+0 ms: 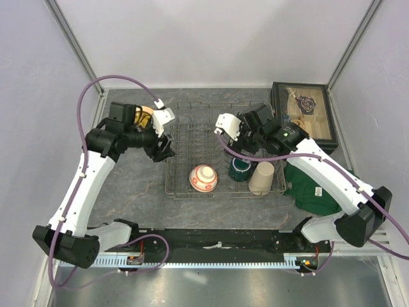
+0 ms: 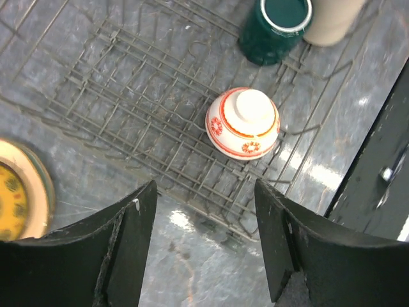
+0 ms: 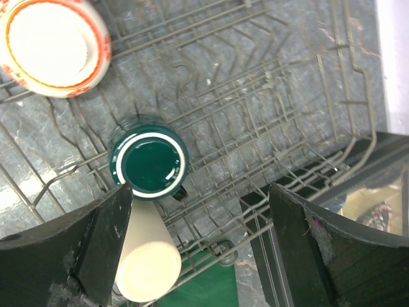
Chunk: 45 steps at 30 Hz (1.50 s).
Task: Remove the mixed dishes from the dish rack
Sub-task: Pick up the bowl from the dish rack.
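The grey wire dish rack [image 1: 192, 137] sits mid-table. At its front stand a red-and-white bowl [image 1: 203, 178], upside down, a dark green mug [image 1: 240, 169] and a beige tumbler [image 1: 261, 178]. My left gripper [image 1: 163, 149] hovers open over the rack's left edge, holding nothing; the bowl [image 2: 243, 123] lies beyond its fingertips [image 2: 142, 204]. A gold-brown plate [image 1: 146, 115] lies on the table behind that arm. My right gripper [image 1: 246, 146] is open and empty above the rack's right part, with the mug [image 3: 148, 163] and tumbler [image 3: 148, 256] next to one of its fingers [image 3: 108, 230].
A dark glass-lidded box [image 1: 303, 115] stands at the back right, close to the rack. A folded green cloth [image 1: 313, 188] lies at the rack's right front, under my right arm. Frame posts rise at both back corners.
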Each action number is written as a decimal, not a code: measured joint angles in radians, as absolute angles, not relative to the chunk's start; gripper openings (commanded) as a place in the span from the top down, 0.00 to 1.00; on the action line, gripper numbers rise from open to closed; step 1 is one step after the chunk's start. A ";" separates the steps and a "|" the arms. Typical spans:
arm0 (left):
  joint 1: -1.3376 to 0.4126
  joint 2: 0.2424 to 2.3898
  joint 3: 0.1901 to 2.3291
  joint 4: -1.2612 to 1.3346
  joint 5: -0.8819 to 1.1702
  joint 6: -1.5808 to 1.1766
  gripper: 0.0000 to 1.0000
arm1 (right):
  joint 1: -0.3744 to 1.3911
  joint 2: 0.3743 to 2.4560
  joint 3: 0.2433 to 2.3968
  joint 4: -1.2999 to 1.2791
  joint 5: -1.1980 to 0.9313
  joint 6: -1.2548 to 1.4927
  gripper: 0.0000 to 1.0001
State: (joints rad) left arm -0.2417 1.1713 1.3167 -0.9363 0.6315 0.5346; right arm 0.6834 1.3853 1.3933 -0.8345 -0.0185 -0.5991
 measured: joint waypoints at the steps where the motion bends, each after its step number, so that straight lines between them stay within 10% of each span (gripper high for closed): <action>1: -0.266 1.172 1.326 -0.945 0.619 0.551 0.30 | 0.678 1.377 1.393 -0.832 -0.013 -0.589 0.05; 45: -0.760 1.632 1.351 -0.801 0.263 0.693 0.30 | 0.318 1.181 1.205 -0.590 -0.112 -0.299 0.04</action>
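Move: The upside-down bowl sits about 14 cm to the left hand's right, some 2 cm nearer the base and roughly 22 cm below. The green mug stands about 13 cm right of the bowl and 4 cm farther out; the beige cup is some 21 cm right of the bowl, level with it. From the left hand the stacked plates lie about 19 cm ahead, 12 cm left and 25 cm below. From the right hand, the bowl is roughly 13 cm left, 6 cm back, 18 cm down. The upturned bowl is approached by the open left hand, which swings right and sinks, about 13 cm down and 12 cm right, dropping steeply at first and then easing level to the right. Its fingers tilt steeper downward and its wrist turns clockwise. The right hand clears away from the bowl, some 9 cm right and slightly forward, also turning clockwise, fingers open. ##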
